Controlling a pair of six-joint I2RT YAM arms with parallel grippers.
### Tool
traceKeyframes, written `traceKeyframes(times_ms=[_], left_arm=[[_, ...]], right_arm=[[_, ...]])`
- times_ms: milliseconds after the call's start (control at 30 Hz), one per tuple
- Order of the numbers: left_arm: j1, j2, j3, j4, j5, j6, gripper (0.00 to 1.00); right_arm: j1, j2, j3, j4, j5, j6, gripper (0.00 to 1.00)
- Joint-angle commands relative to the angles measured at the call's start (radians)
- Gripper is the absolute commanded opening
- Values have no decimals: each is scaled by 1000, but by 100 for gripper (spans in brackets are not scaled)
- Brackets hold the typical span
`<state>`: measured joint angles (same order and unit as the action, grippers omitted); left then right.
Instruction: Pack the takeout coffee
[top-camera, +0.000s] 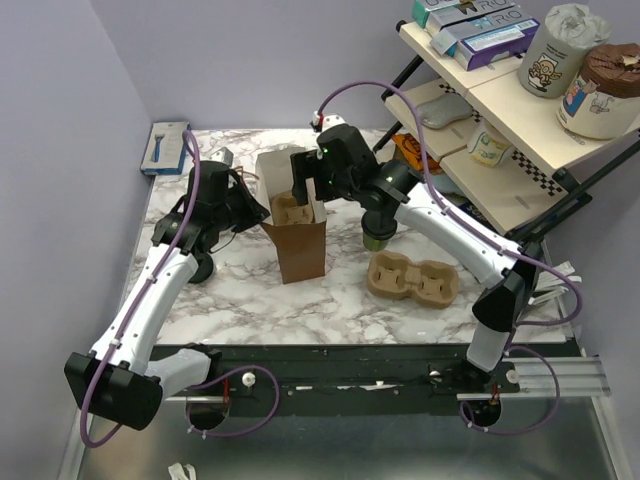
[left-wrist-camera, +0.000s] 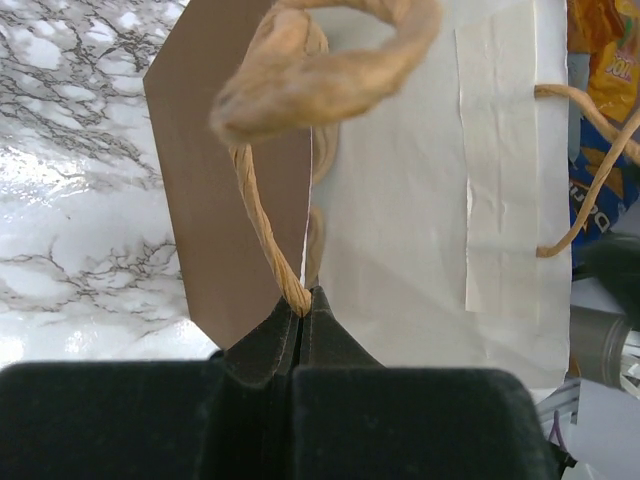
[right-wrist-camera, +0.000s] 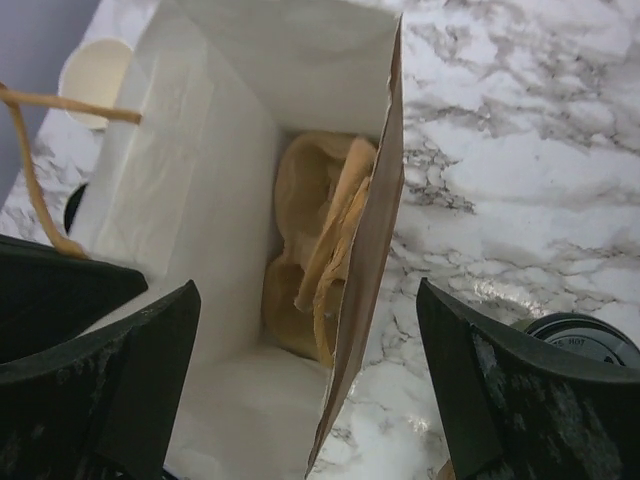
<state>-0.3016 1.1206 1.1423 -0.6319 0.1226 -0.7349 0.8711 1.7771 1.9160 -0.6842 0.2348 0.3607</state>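
The takeout coffee (top-camera: 377, 235), a dark-green cup with a black lid (right-wrist-camera: 583, 338), stands on the marble just right of the brown paper bag (top-camera: 300, 240), under my right forearm. The bag stands upright and open, with a brown pulp tray (right-wrist-camera: 312, 235) down inside it. My right gripper (right-wrist-camera: 305, 295) hangs open above the bag's mouth, its fingers astride the bag's right wall and holding nothing. My left gripper (left-wrist-camera: 300, 303) is shut on the bag's twine handle (left-wrist-camera: 262, 215) at the bag's left side.
A second pulp cup tray (top-camera: 412, 280) lies on the table right of the bag. A lidless cup (right-wrist-camera: 93, 68) stands beyond the bag's left side. A shelf rack (top-camera: 500, 120) with boxes and tubs fills the back right. A blue box (top-camera: 165, 148) lies at the back left.
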Motion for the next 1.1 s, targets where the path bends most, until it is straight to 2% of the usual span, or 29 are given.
traceKeyframes(times_ms=[0, 300, 367, 400, 467, 500, 600, 667, 700, 733, 767, 800, 833, 1000, 1033, 1067], left_arm=[[-4, 18, 13, 40, -18, -31, 0], [-4, 41, 34, 38, -18, -32, 0], [-4, 42, 39, 38, -15, -26, 0], [-4, 41, 37, 37, -14, -24, 0], [-4, 36, 28, 34, -14, -20, 0], [-4, 33, 24, 37, -14, -17, 0], [-4, 30, 11, 43, 2, -15, 0], [-4, 30, 13, 41, 17, -15, 0], [-4, 28, 11, 46, 25, -14, 0], [-4, 27, 13, 47, 29, -14, 0], [-4, 25, 16, 47, 37, -12, 4], [-4, 19, 19, 43, 38, -8, 8], [-4, 16, 20, 38, 38, -1, 18], [-4, -68, 8, 3, 66, 57, 60], [-4, -90, 7, 1, 66, 72, 74], [-4, -111, 5, -5, 68, 103, 81]], right_arm=[[6, 30, 22, -83, -72, -20, 96], [6, 100, 32, -117, -77, -69, 91], [6, 100, 34, -106, -52, -74, 86], [5, 100, 38, -104, -43, -77, 77], [5, 114, 61, -107, -13, -80, 67], [6, 117, 66, -106, -6, -83, 59], [5, 123, 63, -77, -6, -115, 43], [8, 125, 63, -65, 3, -147, 37], [6, 122, 60, -54, 14, -160, 29], [6, 119, 57, -40, 21, -202, 26], [6, 110, 49, 6, 30, -233, 22], [6, 101, 22, 40, 34, -268, 14], [6, 91, 6, 73, 34, -335, 11], [6, 16, -103, 290, -6, -544, 9], [8, 4, -147, 323, -15, -610, 9], [11, -10, -176, 395, -29, -644, 9]])
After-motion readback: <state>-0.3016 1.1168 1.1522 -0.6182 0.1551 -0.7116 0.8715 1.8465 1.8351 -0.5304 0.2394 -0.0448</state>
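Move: The right hand hangs open over the paper bag's right rim, whose handle is about 5 cm below, 1 cm ahead and 1 cm left. The drink tray in the bag lies some 20 cm below, 7 cm left and 2 cm ahead; the lidded cup is about 12 cm right, 3 cm back and 25 cm down. For the left hand, still pinching the bag's near-left rim, that right rim is roughly 6 cm ahead, 9 cm right, level. Right hand sinks about 6 cm, pinches the bag's right rim and handle, then eases forward-up; left fingers open. ##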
